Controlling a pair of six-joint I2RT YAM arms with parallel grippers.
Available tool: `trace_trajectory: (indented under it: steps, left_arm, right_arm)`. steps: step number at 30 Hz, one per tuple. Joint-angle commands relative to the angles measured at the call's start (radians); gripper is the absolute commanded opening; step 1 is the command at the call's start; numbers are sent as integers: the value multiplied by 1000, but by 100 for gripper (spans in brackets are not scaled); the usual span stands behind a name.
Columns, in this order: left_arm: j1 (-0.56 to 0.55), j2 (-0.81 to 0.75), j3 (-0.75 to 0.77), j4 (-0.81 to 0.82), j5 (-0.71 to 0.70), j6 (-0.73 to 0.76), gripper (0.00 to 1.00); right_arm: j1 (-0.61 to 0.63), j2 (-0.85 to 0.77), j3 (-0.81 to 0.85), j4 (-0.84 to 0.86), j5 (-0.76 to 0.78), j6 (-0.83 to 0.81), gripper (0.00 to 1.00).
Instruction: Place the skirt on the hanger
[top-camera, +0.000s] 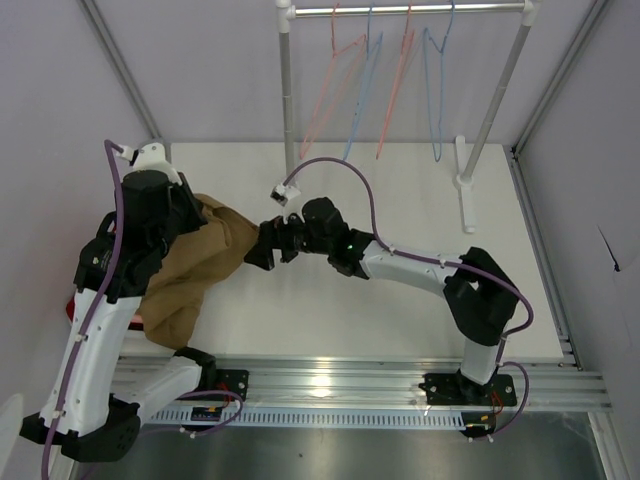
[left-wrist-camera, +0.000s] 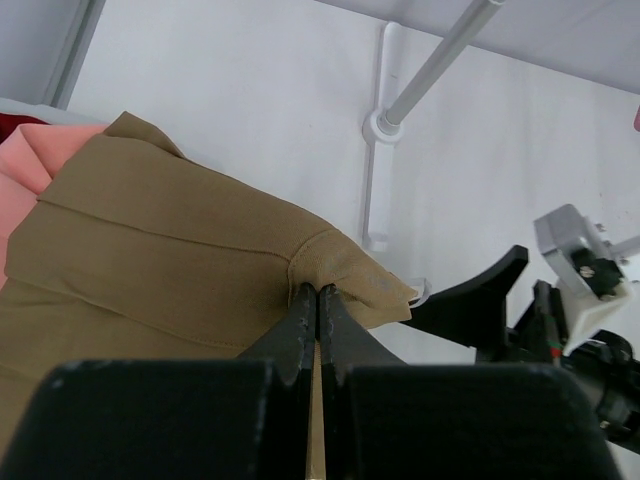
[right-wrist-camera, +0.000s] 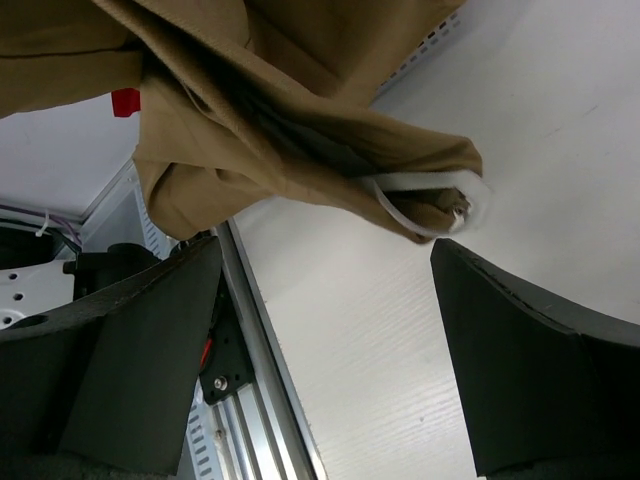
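Observation:
The tan-brown skirt (top-camera: 195, 270) hangs lifted off the table at the left, and my left gripper (left-wrist-camera: 318, 290) is shut on a fold of its edge (left-wrist-camera: 340, 262). My right gripper (top-camera: 263, 247) stands open right beside the skirt's free corner. In the right wrist view that corner (right-wrist-camera: 430, 200), showing its white lining, dangles just beyond the open gripper (right-wrist-camera: 328, 243), close to one finger (right-wrist-camera: 520, 350), with nothing between the fingers. The pale-pink hanger (top-camera: 335, 45) hangs on the rail at the back, far from both grippers.
The rail (top-camera: 410, 9) carries another pink hanger (top-camera: 400, 80) and two blue hangers (top-camera: 437, 90); its post base (top-camera: 465, 185) stands on the table at the back right. A salmon-pink garment (left-wrist-camera: 25, 160) and a red cloth (left-wrist-camera: 12, 125) lie under the skirt at the left.

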Motion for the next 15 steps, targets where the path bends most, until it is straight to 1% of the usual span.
trace_trajectory:
  steps: [1, 5, 9, 10, 11, 12, 14, 15]
  left_arm:
    - [-11, -18, 63, 43, 47, 17, 0]
    - [-11, -12, 82, 31, 69, 18, 0]
    - [-11, -1, 117, 11, 87, 23, 0]
    - [-11, -1, 132, 6, 92, 23, 0]
    - [-13, 3, 137, 2, 96, 24, 0]
    - [-11, 6, 143, -3, 105, 26, 0]
    - [-13, 13, 166, -12, 119, 30, 0]
    - [-13, 17, 174, -18, 138, 30, 0]
  right_arm:
    - [12, 37, 67, 95, 7, 12, 92]
    - [15, 68, 77, 139, 27, 32, 90]
    - [16, 68, 70, 170, 77, 46, 84]
    - [16, 66, 67, 185, 94, 49, 77]
    - [18, 63, 63, 194, 102, 54, 73]
    - [16, 55, 60, 208, 108, 57, 61]
    - [21, 46, 50, 217, 136, 66, 49]
    - [22, 39, 46, 222, 142, 65, 35]
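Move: The skirt's free upper corner, with its white strip, lies just in front of my open right hand: about 3 cm ahead, 2 cm to the left, roughly level. The rack's left foot is some 20 cm ahead of that hand, 4 cm right and 20 cm below; the basket is about 30 cm to its left, neither farther out nor nearer, and 16 cm lower. From my left hand, which already pinches the skirt, the corner is about 8 cm right, 2 cm ahead and 14 cm down. I ease my right hand about 2 cm forward and 2 cm left onto the free corner, dipping slightly and coming back up, and close its wide-open fingers to under half around the corner and its white strip. My left hand keeps its pinch on the skirt and, after a slow start, rises about 2.5 cm, drawing back about 1 cm. ##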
